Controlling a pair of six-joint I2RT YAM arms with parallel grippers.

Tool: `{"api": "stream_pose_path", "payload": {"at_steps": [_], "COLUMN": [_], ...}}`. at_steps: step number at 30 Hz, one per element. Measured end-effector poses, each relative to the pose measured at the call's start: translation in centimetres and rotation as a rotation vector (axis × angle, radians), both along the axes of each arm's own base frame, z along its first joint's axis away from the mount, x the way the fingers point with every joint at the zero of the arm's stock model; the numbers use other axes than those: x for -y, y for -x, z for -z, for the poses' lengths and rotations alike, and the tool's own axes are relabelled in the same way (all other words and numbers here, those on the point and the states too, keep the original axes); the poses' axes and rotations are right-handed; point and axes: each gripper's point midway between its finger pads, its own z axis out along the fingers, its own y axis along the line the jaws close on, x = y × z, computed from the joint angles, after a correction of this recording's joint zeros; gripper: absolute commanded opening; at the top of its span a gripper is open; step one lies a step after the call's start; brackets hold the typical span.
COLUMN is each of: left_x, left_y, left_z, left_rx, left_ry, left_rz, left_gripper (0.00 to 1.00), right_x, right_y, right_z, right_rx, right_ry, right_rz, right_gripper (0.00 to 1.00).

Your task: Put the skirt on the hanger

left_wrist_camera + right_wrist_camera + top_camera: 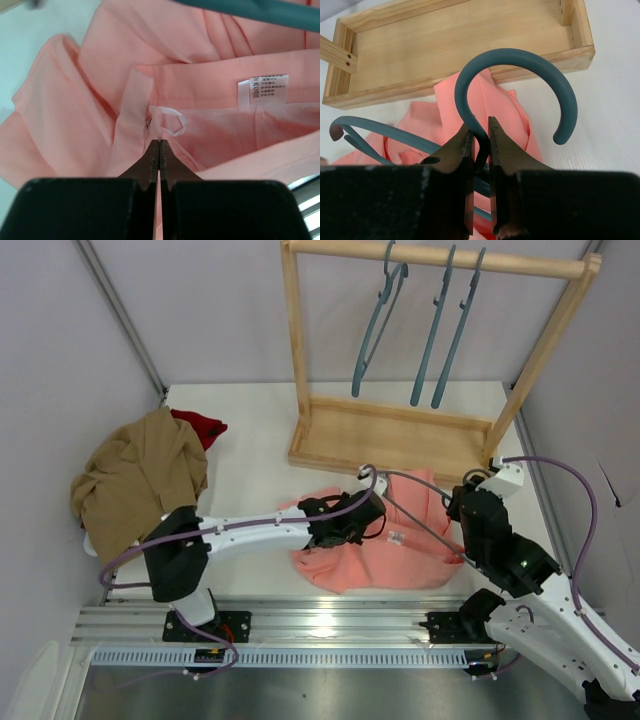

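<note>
The salmon-pink skirt (385,555) lies crumpled on the white table in front of the wooden rack. My left gripper (159,142) is shut on a fold of its waistband, beside a small white loop and left of the white label (268,89). In the top view the left gripper (358,520) sits at the skirt's upper left edge. My right gripper (480,131) is shut on the neck of the teal hanger (517,55), just below its hook. The hanger's arms run left over the skirt (490,100). One teal bar of the hanger (250,7) crosses above the cloth.
A wooden rack (440,258) with a tray base (390,440) stands behind the skirt, and three teal hangers (440,330) hang from its rail. A tan-brown garment (140,480) and a dark red one (200,425) lie at the left.
</note>
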Motion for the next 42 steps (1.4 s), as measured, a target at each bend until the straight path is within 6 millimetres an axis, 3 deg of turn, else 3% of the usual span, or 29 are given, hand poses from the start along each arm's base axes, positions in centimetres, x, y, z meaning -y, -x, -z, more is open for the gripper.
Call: {"api": "stream_pose_path", "payload": {"at_steps": [3, 10, 15, 20, 23, 28, 32, 34, 42], "left_x": [-1.6, -7.6, -11.8, -14.5, -14.7, -13.3, -11.9, -11.3, -9.9], "left_y": [0.6, 3.5, 6.2, 8.8, 9.1, 8.2, 7.1, 6.5, 7.0], "left_z": [-0.8, -2.4, 1.5, 5.2, 5.7, 4.1, 1.3, -0.3, -6.4], "left_rx": [-0.009, -0.086, -0.188, -0.273, -0.276, -0.234, -0.184, -0.151, -0.059], "left_ry": [0.051, 0.193, 0.144, 0.09, 0.106, 0.144, 0.16, 0.177, 0.257], "left_rz": [-0.083, -0.33, -0.472, -0.51, -0.492, -0.413, -0.349, -0.319, -0.201], "left_gripper": [0.0, 0.0, 0.0, 0.0, 0.03, 0.16, 0.31, 0.43, 0.5], "right_x": [-0.4, -2.1, -3.7, -5.2, -6.2, -7.2, -7.6, -7.7, -7.3], "right_y": [0.0, -0.1, -0.4, -0.5, -0.3, 0.2, 0.4, 0.4, 0.0], "right_z": [0.5, 1.9, 2.6, 2.9, 3.1, 3.5, 3.7, 4.0, 5.4], "right_rx": [-0.016, -0.067, -0.091, -0.092, -0.088, -0.092, -0.099, -0.106, -0.145], "right_ry": [-0.015, -0.061, -0.092, -0.123, -0.137, -0.127, -0.119, -0.109, -0.085], "right_rz": [-0.013, -0.069, -0.127, -0.19, -0.241, -0.295, -0.308, -0.307, -0.243], "right_gripper": [0.0, 0.0, 0.0, 0.0, 0.0, 0.0, 0.0, 0.0, 0.0]}}
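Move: Skirt fabric at the left end of the waistband is already pinched in the left hand; the skirt's near left corner, where it is taken, lies about 15 cm to its left, 8 cm back and 8 cm below. The white label is roughly 8 cm right, level ahead and 6 cm below; the hanger's left end is about 8 cm ahead, 2 cm right, 4 cm above. From the right hand, holding the hanger at its hook, the label lies some 15 cm left, 3 cm back, 20 cm below. Dragging the pinched waistband, the left hand sweeps about 15 cm left and 9 cm back, rising slightly before dipping, and twists some 30 degrees counter-clockwise. It then opens about halfway, lets go and lifts clear some 12 cm, easing right and untwisting partway. The right hand keeps its grip on the hanger, carrying it about 7 cm left and 5 cm down towards the label, turning it counter-clockwise. ##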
